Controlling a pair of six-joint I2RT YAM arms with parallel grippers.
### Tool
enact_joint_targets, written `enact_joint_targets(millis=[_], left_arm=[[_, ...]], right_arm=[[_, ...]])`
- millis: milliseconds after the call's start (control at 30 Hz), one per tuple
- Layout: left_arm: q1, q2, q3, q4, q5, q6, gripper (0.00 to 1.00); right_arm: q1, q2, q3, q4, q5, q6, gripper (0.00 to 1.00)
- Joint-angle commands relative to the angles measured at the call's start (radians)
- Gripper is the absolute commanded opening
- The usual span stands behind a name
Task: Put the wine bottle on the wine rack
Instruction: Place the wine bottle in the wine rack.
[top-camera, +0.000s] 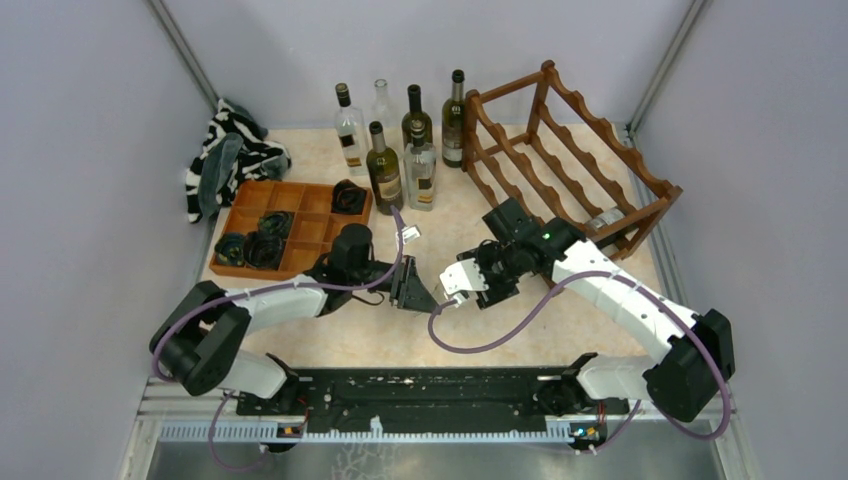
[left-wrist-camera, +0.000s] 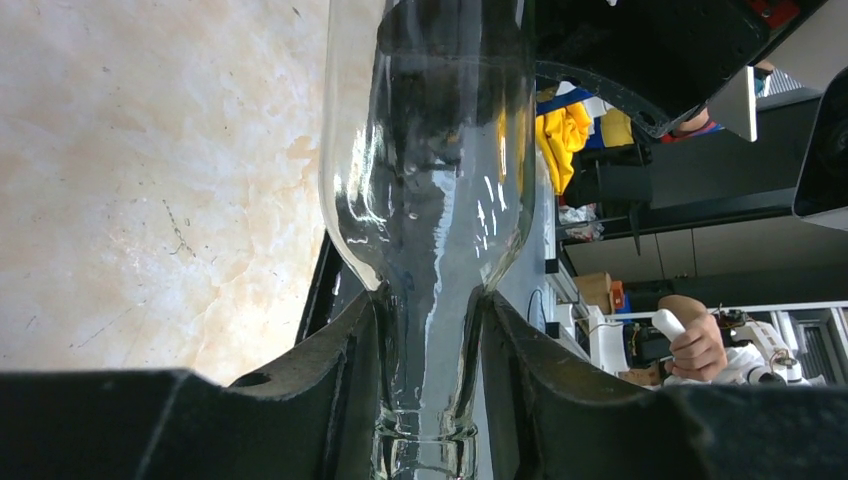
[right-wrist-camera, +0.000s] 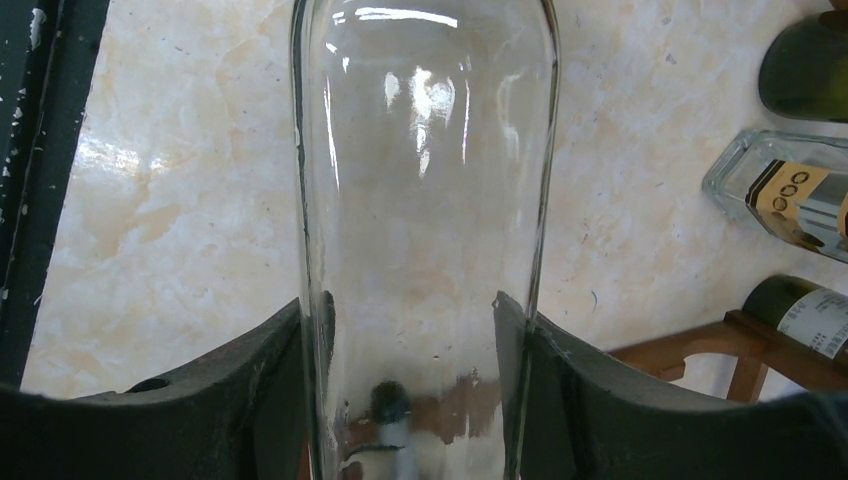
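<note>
A clear, empty glass wine bottle (right-wrist-camera: 425, 150) hangs level above the table between my two arms. My left gripper (left-wrist-camera: 430, 300) is shut on its thin neck just under the shoulder, and the lip shows between the fingers (left-wrist-camera: 330, 370). My right gripper (right-wrist-camera: 412, 310) is shut on its wide body. From above, the left gripper (top-camera: 412, 290) and the right gripper (top-camera: 460, 282) face each other at mid-table, and the glass between them hardly shows. The dark reddish-brown wine rack (top-camera: 570, 160) stands at the back right, behind the right arm.
A bottle (top-camera: 605, 222) lies in the rack's lowest tier. Several upright bottles (top-camera: 385, 165) stand left of the rack. An orange-brown compartment tray (top-camera: 290, 225) holds dark rolled items, with a striped cloth (top-camera: 225, 155) behind it. Side walls close in both flanks.
</note>
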Motion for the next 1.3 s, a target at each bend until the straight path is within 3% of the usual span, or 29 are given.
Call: enact_joint_targets(millis=[0,33,100,267,467,1000,1267], left_arm=[[-0.004,0.014,0.023,0.01,0.029,0.019,0.08],[-0.004,0.014,0.019,0.025,0.033,0.014,0.0],[-0.004,0.005,0.0,0.075,0.041,-0.005,0.0],[-0.006,-0.006,-0.045,0.196,0.045,-0.07,0.0],[-0.005,0.02,-0.104,0.367,0.038,-0.168,0.0],[0.0,0.077,-0.186,0.582,-0.015,-0.295,0.0],[0.0,0.125,-0.227,0.729,-0.073,-0.376,0.0]], right_arm=[[0.016,-0.024,0.035,0.038,-0.038,0.0,0.0],[0.016,-0.024,0.034,0.039,-0.038,0.004,0.01],[0.015,-0.028,0.033,0.045,-0.037,0.015,0.15],[0.016,-0.049,0.015,0.064,-0.046,0.055,0.7],[0.014,-0.058,0.001,0.064,-0.057,0.069,0.98],[0.013,-0.068,0.071,-0.032,-0.176,0.067,0.99],[-0.075,-0.072,0.146,-0.069,-0.339,0.097,0.98]])
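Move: The clear wine bottle lies nearly crosswise between the hands: its middle is about 10 cm right of the left hand, 2 cm ahead and 2 cm lower, and about 1 cm left of and 1 cm below the right hand. The wine rack's middle stands some 23 cm ahead and 18 cm right of the right hand. The labelled clear bottle is roughly 22 cm ahead of the right hand and 13 cm to its left, a green bottle 21 cm ahead and 20 cm left. Opening wide, the right hand lets go of the bottle's body, eases back about 2 cm and then rises off it, ending some 4 cm higher and 2 cm farther left, its fingers tipping about 10 degrees outward to the left. The left hand keeps its pinch on the neck, sinking a little over 1 cm and back about as much while rolling roughly 10 degrees. ##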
